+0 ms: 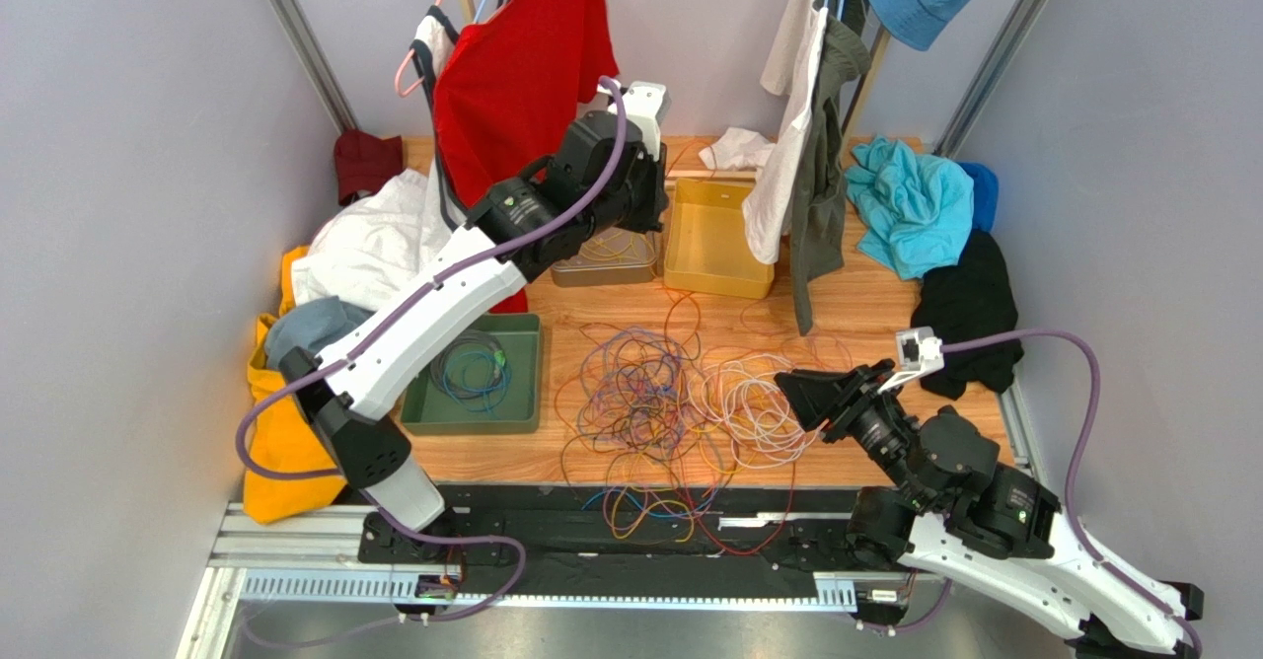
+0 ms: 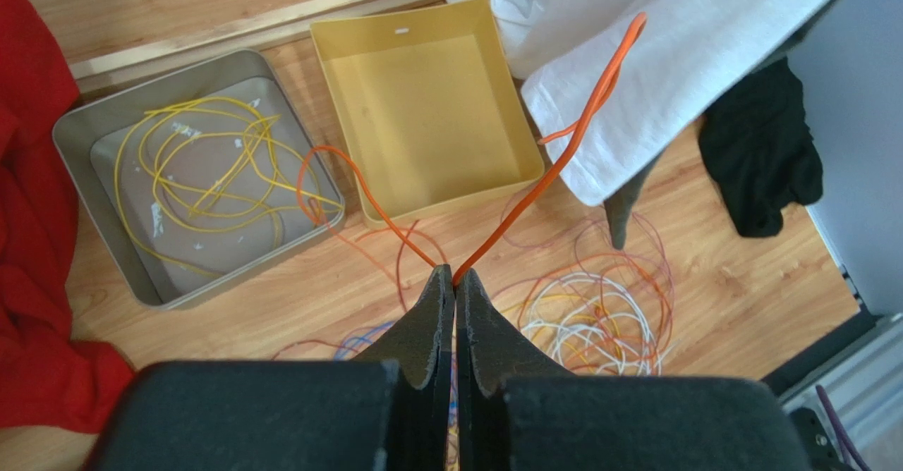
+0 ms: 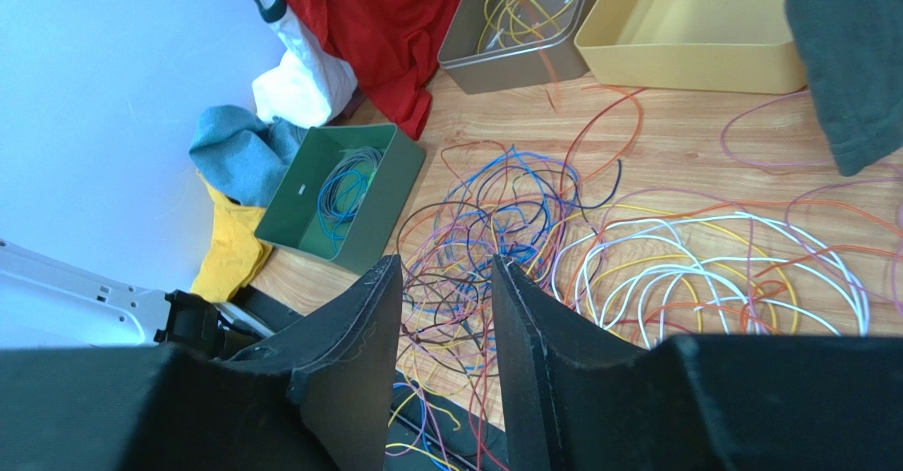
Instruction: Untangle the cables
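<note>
The cables (image 1: pixel 667 393) lie in a tangled multicoloured heap on the wooden table, with white loops (image 3: pixel 700 270) on its right side. My left gripper (image 2: pixel 456 273) is raised near the back trays (image 1: pixel 652 201) and is shut on an orange cable (image 2: pixel 551 170). That cable rises to the upper right, and its other end loops left toward the grey tin. My right gripper (image 3: pixel 445 262) hovers open over the heap's near right side (image 1: pixel 793 393), nothing between its fingers.
A grey tin (image 2: pixel 66 138) holds yellow cables, beside a yellow tray (image 2: pixel 424 111). A green tray (image 1: pixel 445 415) at left holds blue and green cables. Clothes hang behind and lie around: red shirt (image 1: pixel 519 67), teal cloth (image 1: pixel 905 201), black cloth (image 1: pixel 964 304). Some cables drape over the black rail (image 1: pixel 771 541).
</note>
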`<state>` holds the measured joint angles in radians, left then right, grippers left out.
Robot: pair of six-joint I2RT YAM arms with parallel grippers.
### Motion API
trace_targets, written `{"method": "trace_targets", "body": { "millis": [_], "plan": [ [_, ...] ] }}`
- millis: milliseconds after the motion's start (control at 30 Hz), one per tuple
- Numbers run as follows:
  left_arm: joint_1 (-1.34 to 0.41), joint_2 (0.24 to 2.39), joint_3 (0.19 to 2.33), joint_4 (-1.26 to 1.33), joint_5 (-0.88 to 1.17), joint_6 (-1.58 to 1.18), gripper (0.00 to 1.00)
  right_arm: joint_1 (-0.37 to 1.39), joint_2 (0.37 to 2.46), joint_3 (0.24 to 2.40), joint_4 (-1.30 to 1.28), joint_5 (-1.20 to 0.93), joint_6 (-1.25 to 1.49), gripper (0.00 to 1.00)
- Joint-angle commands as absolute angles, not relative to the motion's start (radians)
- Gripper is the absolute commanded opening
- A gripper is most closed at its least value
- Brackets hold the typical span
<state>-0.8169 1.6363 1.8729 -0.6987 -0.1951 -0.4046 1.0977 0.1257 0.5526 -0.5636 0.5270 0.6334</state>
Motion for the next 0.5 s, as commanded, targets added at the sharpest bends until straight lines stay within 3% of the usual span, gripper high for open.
{"method": "trace_targets", "body": {
  "millis": [0,467],
  "plan": [
    [-0.795,1.71,1.957,-0.604,-0.137,-0.402,0.0,1.103,0.118,0.594,-0.601,0.566,0.644,0.4],
    [-0.683,1.993,2.351,-0.624,-0.038,-0.397,0.0,1.103,0.112,0.635,-0.634,0.615,0.595,0.4]
  ]
}}
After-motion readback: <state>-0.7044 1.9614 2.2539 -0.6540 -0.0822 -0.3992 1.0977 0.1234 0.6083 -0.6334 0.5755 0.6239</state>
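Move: My left hand already holds the orange cable high over the table. The yellow box, where it seems headed, lies about 24 cm ahead, 11 cm to the right and some 32 cm below. The grey box with the yellow cables stands level with it, about 24 cm ahead of my hand and 8 cm to the left. The cable tangle is almost straight beneath, some 2 cm back. From my right hand the yellow box is about 40 cm ahead, 3 cm left and 22 cm below. With the fingers kept shut on the orange cable, I carry my left hand about 9 cm forward and some 3 cm to the right, clear above the table towards the yellow box. I stay high, dipping barely at first and then easing up a little, while the wrist rolls just 5 degrees or so, its left side sinking. ##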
